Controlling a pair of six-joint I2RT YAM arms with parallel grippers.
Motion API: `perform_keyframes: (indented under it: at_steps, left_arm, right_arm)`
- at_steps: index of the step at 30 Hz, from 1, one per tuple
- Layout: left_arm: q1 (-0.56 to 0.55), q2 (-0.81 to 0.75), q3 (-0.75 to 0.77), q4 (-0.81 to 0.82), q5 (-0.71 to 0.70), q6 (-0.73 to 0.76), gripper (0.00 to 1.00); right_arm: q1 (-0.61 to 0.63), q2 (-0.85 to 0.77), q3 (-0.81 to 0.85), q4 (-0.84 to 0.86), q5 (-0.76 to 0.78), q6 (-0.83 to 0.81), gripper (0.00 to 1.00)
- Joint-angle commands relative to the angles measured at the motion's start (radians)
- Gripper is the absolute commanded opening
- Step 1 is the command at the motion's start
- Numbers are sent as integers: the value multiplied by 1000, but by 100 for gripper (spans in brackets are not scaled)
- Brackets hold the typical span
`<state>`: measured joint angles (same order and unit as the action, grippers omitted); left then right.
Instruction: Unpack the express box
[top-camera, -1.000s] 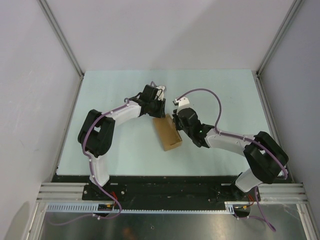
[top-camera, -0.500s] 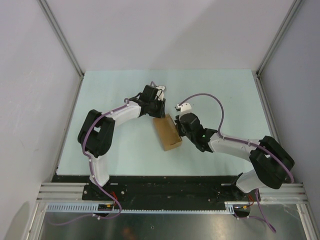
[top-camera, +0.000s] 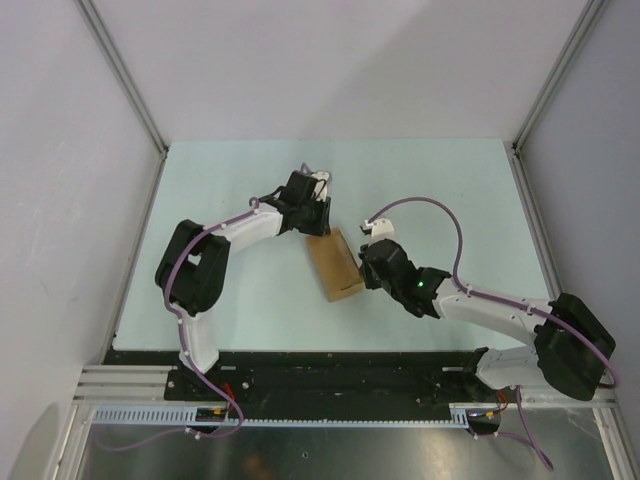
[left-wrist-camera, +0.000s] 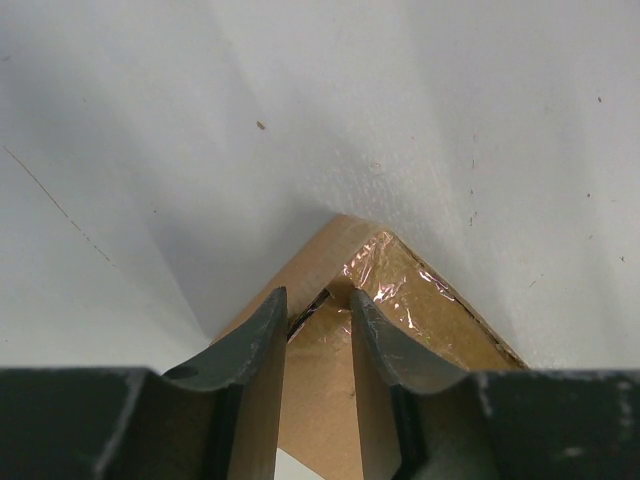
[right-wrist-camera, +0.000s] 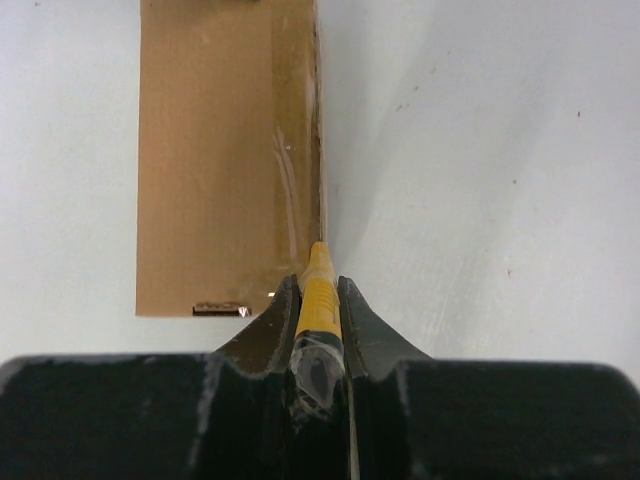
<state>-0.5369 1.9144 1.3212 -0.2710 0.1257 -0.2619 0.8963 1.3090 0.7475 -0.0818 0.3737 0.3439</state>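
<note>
The express box (top-camera: 333, 263), a flat brown carton, lies slantwise mid-table. My left gripper (top-camera: 317, 228) is at its far end; in the left wrist view its jaws (left-wrist-camera: 312, 298) pinch a taped corner of the box (left-wrist-camera: 410, 290). My right gripper (top-camera: 363, 264) sits against the box's right side near the front end. In the right wrist view it (right-wrist-camera: 318, 285) is shut on a yellow-and-black utility knife (right-wrist-camera: 320, 300). The knife's tip touches the right edge seam of the box (right-wrist-camera: 220, 150). The lid lies flat and closed.
The pale green table top (top-camera: 450, 190) is fenced by white walls and metal corner posts (top-camera: 128, 80). A black base rail (top-camera: 330, 370) runs along the near edge. The right arm's elbow (top-camera: 570, 345) reaches toward the right wall, trailing a purple cable.
My right gripper has slid with the knife along the box's right edge toward the near end, its elbow swinging out to the right. The left gripper and the box have stayed put.
</note>
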Motion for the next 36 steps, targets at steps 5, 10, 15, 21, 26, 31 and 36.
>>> perform_keyframes:
  at_steps: [5, 10, 15, 21, 26, 31, 36]
  left_arm:
    - [-5, 31, -51, -129, -87, 0, 34]
    - [-5, 26, -50, -128, -101, -5, 33]
    - [-5, 26, -51, -128, -107, -8, 33]
    - [-5, 0, -53, -129, -69, -16, 36]
    - [-6, -75, -50, -128, -5, -19, 44]
    - [-5, -127, -34, -129, -1, -16, 49]
    - [11, -164, 1, -129, -21, -33, 63]
  right_arm:
    - [44, -89, -23, -124, 36, 98, 0]
    - [61, -128, -40, -157, 44, 118, 0]
    - [79, -172, -45, -205, 53, 138, 0]
    - [84, -283, -72, -240, 68, 161, 0]
    - [89, -367, -79, -228, 93, 162, 0]
    - [84, -412, -77, -234, 123, 141, 0]
    - [92, -372, -77, -145, -72, 26, 0]
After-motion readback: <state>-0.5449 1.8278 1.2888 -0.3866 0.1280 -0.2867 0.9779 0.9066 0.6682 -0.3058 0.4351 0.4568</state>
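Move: The right hand, holding the yellow knife at the box's near right corner, has the box's middle about 7 cm ahead, 5 cm to its left and 9 cm below. The left gripper is some 13 cm ahead of this right hand, 9 cm to its left and 5 cm lower. From the left hand, at the box's far end, the box's middle lies roughly 6 cm back, 3 cm to the right and 3 cm below. The right hand keeps its grip on the yellow knife and draws back about 5 cm, soon also rising some 5 cm and swinging 4 cm to the right with a slight roll, so that the knife comes clear of the box's near right corner. The left hand first holds still at the far end of the box, then eases back about 3 cm, drifting slightly left and up near the end as its fingers spread noticeably wider and let go of that end. ##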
